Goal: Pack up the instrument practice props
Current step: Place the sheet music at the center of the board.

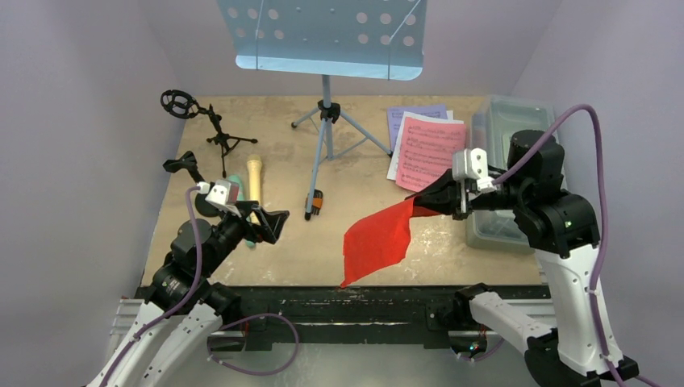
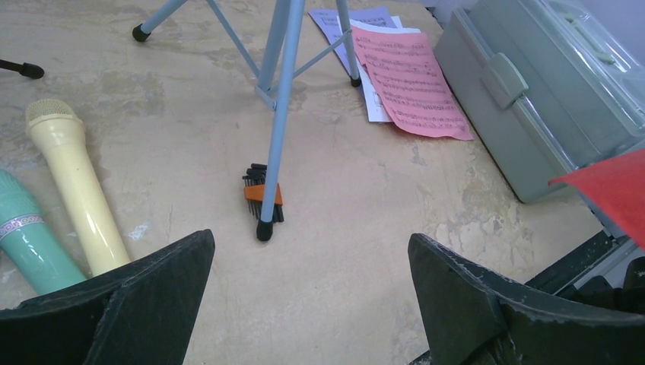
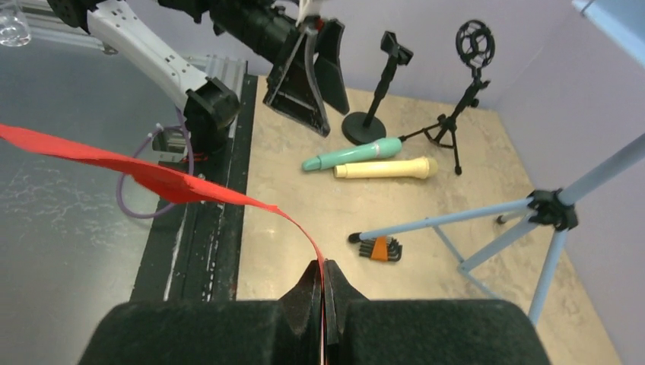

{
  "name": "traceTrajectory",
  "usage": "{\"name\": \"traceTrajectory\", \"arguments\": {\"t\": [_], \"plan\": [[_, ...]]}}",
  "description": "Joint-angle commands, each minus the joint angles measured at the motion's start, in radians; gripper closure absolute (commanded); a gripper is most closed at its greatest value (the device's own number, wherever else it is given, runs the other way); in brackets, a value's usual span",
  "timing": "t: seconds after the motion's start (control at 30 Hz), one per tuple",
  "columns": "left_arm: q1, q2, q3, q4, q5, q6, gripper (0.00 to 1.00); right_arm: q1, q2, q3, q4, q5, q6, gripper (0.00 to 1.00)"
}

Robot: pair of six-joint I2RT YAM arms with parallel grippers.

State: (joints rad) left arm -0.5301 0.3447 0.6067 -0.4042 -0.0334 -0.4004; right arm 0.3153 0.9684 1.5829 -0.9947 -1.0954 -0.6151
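My right gripper (image 1: 421, 207) (image 3: 322, 268) is shut on the red sheet, which hangs in the air over the table's front middle. A pink page (image 1: 430, 150) (image 2: 411, 84) lies on a purple page (image 1: 414, 114) beside the tub. The light-blue tripod (image 1: 327, 133) (image 2: 280, 99) with its perforated tray (image 1: 329, 36) stands at the back centre. The yellow microphone (image 1: 254, 179) (image 2: 76, 195) and mint-green microphone (image 2: 27, 237) (image 3: 351, 154) lie at the left, near my open left gripper (image 1: 274, 225) (image 2: 312, 258). Two small black microphone stands are at the far left.
A translucent grey plastic tub (image 1: 504, 165) (image 2: 532, 91), lid shut, sits at the right edge under my right arm. A black and orange hex key set (image 1: 316, 201) (image 2: 261, 194) lies at one tripod foot. Purple walls close in on the left, right and back.
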Motion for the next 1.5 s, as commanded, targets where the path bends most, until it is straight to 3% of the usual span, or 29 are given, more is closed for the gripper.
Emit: {"name": "traceTrajectory", "arguments": {"t": [0.0,0.67,1.17,1.47], "plan": [[0.007,-0.007,-0.011,0.051,0.015,0.011,0.01,-0.042,-0.058,-0.123,0.026,-0.035,-0.022,1.00],[0.012,-0.009,-0.011,0.057,0.027,0.012,0.01,-0.275,-0.159,-0.530,0.295,-0.104,0.136,1.00],[0.016,-0.010,-0.011,0.058,0.029,0.014,0.01,-0.345,-0.115,-0.604,0.469,0.036,0.294,1.00],[0.018,-0.015,-0.011,0.057,0.029,0.016,0.01,-0.351,0.006,-0.562,0.552,0.214,0.404,1.00]]}}
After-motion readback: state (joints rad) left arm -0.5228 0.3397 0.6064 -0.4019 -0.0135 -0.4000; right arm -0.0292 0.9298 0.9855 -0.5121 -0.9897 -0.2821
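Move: The right hand holds the red sheet by its edge. The sheet music pile lies about 36 cm ahead of it, 14 cm to its right and 42 cm below. The music stand's tripod is some 35 cm ahead and 17 cm left; the key set is about 22 cm ahead and 21 cm left. The clear box's middle lies roughly 30 cm ahead and 36 cm right. From the left hand the pile lies about 33 cm ahead and 44 cm right. Still pinching the red sheet by its edge with shut fingers, the right hand carries it towards the sheet music pile: a quick sink at first, about 14 cm in all, then mostly forward, some 12 cm, easing to the right as it goes. The wrist swings clockwise by some 30 degrees, bringing the fingers round from pointing left towards forward, and rolls a little. ##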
